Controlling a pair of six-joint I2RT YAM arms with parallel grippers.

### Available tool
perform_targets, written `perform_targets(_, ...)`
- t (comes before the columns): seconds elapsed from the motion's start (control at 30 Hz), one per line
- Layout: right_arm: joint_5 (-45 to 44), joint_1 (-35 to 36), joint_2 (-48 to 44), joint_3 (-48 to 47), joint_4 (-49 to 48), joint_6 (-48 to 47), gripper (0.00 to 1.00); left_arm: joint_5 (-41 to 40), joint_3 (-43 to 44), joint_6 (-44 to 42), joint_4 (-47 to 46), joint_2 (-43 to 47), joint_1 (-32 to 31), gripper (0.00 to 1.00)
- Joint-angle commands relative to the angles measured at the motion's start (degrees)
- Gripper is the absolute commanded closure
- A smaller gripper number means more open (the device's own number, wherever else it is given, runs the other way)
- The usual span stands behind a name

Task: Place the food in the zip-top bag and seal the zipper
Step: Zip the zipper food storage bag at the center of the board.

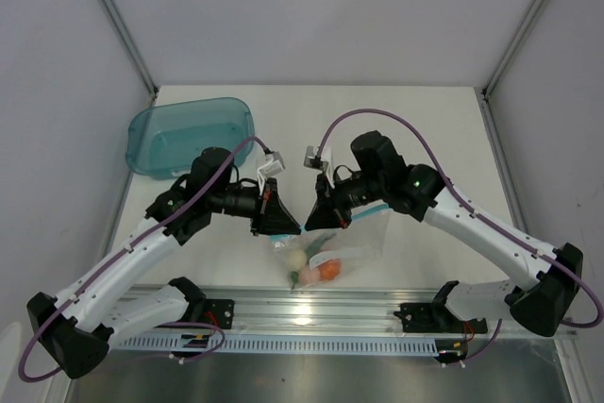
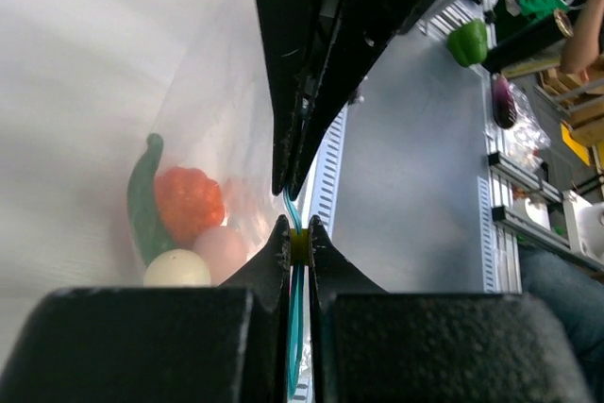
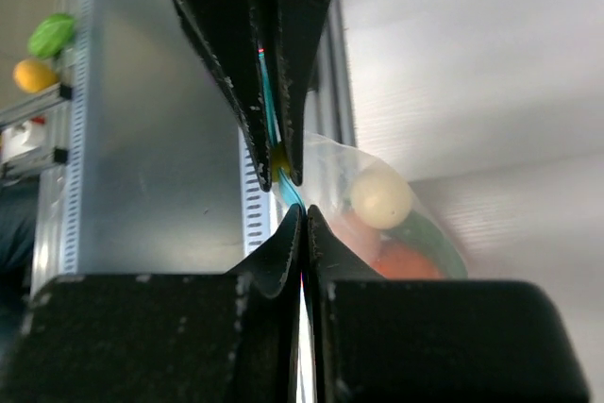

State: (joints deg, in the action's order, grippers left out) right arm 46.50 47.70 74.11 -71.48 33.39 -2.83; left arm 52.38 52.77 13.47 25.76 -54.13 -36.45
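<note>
The clear zip-top bag (image 1: 357,241) hangs between my two grippers just above the table's near edge. Inside it sits the food: a cream egg-like lump (image 1: 297,258), an orange fruit (image 1: 328,272) and a green vegetable (image 1: 307,278). My left gripper (image 1: 283,224) is shut on the light-blue zipper (image 2: 293,207), tip to tip with my right gripper (image 1: 326,219). In the left wrist view the jaws (image 2: 299,233) pinch the strip, with the orange fruit (image 2: 189,200) and the egg lump (image 2: 176,269) to the left. The right gripper (image 3: 304,214) is likewise shut on the zipper (image 3: 289,186), the egg lump (image 3: 380,197) behind the plastic.
A teal translucent tub (image 1: 189,134) stands at the back left. An aluminium rail (image 1: 311,313) runs along the table's near edge under the bag. Beyond the table, a green toy pepper (image 2: 469,41) and other toys rest on a rack.
</note>
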Motion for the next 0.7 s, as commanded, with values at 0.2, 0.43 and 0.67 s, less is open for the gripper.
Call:
perform_targets(0.2, -23.73, -0.94, -6.25, 5.48, -3.94, 4.15, 1.00, -1.40, 4.00, -1.61, 1.57, 0.87, 0.50, 0.99)
perform_targets(0.43, -25.67, -2.26, -8.27, 6.97, -4.12, 4.76, 1.00, -3.07, 4.71, -2.58, 3.24, 1.22, 0.41, 0.99)
perform_targets(0.67, -25.50, -2.35, -8.54, 8.03, -4.91, 5.90, 1.00, -4.92, 4.36, -1.79, 2.98, 1.57, 0.41, 0.98)
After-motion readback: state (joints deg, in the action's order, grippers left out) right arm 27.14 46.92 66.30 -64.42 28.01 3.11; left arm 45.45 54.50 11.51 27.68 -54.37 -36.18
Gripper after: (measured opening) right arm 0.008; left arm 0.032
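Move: The zipper's far, right-hand end lies about 19 cm to the right of the right hand, some 5 cm farther out and slightly lower. The right fingers already pinch the zipper beside the left fingers, which hold its yellow end about 2 cm to their left. Some 17 cm below the right hand are the onion, about 3 cm left and 1 cm back, and the tomato, 5 cm right and 3 cm back. From the left hand, that zipper end is roughly 21 cm right and 5 cm ahead. The blue zipper stays pinched in the right fingers, which slide along it away from the left hand towards its far end, about 4 cm forward and 2.5 cm right, easing to a stop. The right wrist turns some 20 degrees clockwise. The left hand keeps its grip on the yellow end and follows about 2 cm forward. ##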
